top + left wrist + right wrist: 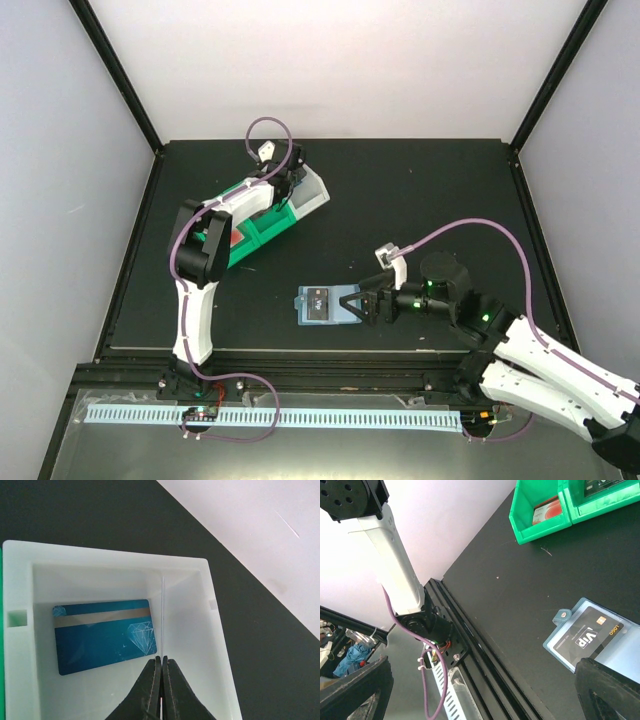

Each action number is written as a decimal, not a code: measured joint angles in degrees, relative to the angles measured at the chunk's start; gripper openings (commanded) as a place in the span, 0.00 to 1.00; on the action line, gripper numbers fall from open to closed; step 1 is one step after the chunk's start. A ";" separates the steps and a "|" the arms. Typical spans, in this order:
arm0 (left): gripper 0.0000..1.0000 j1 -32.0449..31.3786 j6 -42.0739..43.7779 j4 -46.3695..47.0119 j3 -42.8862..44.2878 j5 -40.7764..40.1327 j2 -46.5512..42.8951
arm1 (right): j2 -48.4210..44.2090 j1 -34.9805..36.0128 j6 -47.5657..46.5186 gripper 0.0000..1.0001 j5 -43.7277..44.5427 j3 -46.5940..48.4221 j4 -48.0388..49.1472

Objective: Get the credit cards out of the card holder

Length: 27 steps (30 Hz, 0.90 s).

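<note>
The pale blue card holder (pixel 318 306) (pixel 622 652) lies on the black table with a black credit card (pixel 587 637) inside it. My right gripper (pixel 351 304) (pixel 482 695) is wide open at the holder's right end. One finger (pixel 612 692) hangs over the holder's corner, and nothing sits between the fingers. At the back, my left gripper (pixel 291 182) (pixel 162 659) hovers over the white bin (pixel 100 555). It is shut on a thin card seen edge-on (pixel 163 615), whose colour I cannot tell. A blue credit card (pixel 102 635) lies flat in that bin.
Green bins (pixel 255 232) (pixel 540 530) stand next to the white bin (pixel 316 196). One holds a red and white card (pixel 546 510). The left arm's base and purple cable (pixel 427 630) are at the table's near rail.
</note>
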 measured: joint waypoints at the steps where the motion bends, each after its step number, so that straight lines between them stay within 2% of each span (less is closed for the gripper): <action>1: 0.04 0.00 0.00 -0.35 0.26 -0.04 0.11 | -0.17 0.00 0.00 1.00 0.09 0.00 -0.07; 3: 0.08 0.00 -0.02 -0.98 0.48 -0.24 0.15 | -0.48 0.00 0.00 1.00 0.13 0.00 -0.28; 17: 0.09 0.00 0.13 -3.65 1.27 -1.77 0.39 | -2.86 0.00 0.00 1.00 2.01 0.02 -1.77; 21: 0.12 0.00 0.87 -3.89 1.27 -1.46 0.20 | -3.19 0.00 0.00 1.00 2.19 0.02 -2.56; 23: 0.18 0.00 1.77 -4.13 1.27 -0.72 -0.35 | -3.30 0.00 0.00 1.00 2.25 0.00 -2.69; 27: 0.39 0.00 5.16 -3.69 0.81 2.62 -3.80 | -3.41 0.00 -0.02 1.00 2.97 0.02 -3.58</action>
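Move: The white box that the held blue card is taken to is right under the left hand, its middle roughly 7 cm below, 1 cm ahead and 2 cm to the left. The blue card already lying in it is about 3 cm ahead, 4 cm left and 9 cm below; the black card in the green box is some 14 cm left and 5 cm back. From the right hand the white box is about 40 cm ahead, 14 cm left and 19 cm below. The blue card, pinched upright over the white box, is let go as the left fingers part, slightly at first and to about a quarter of their range by the end. The hand eases barely half a centimetre down while it releases, then lifts away from the box floor, ending about 3 cm higher than it began. ##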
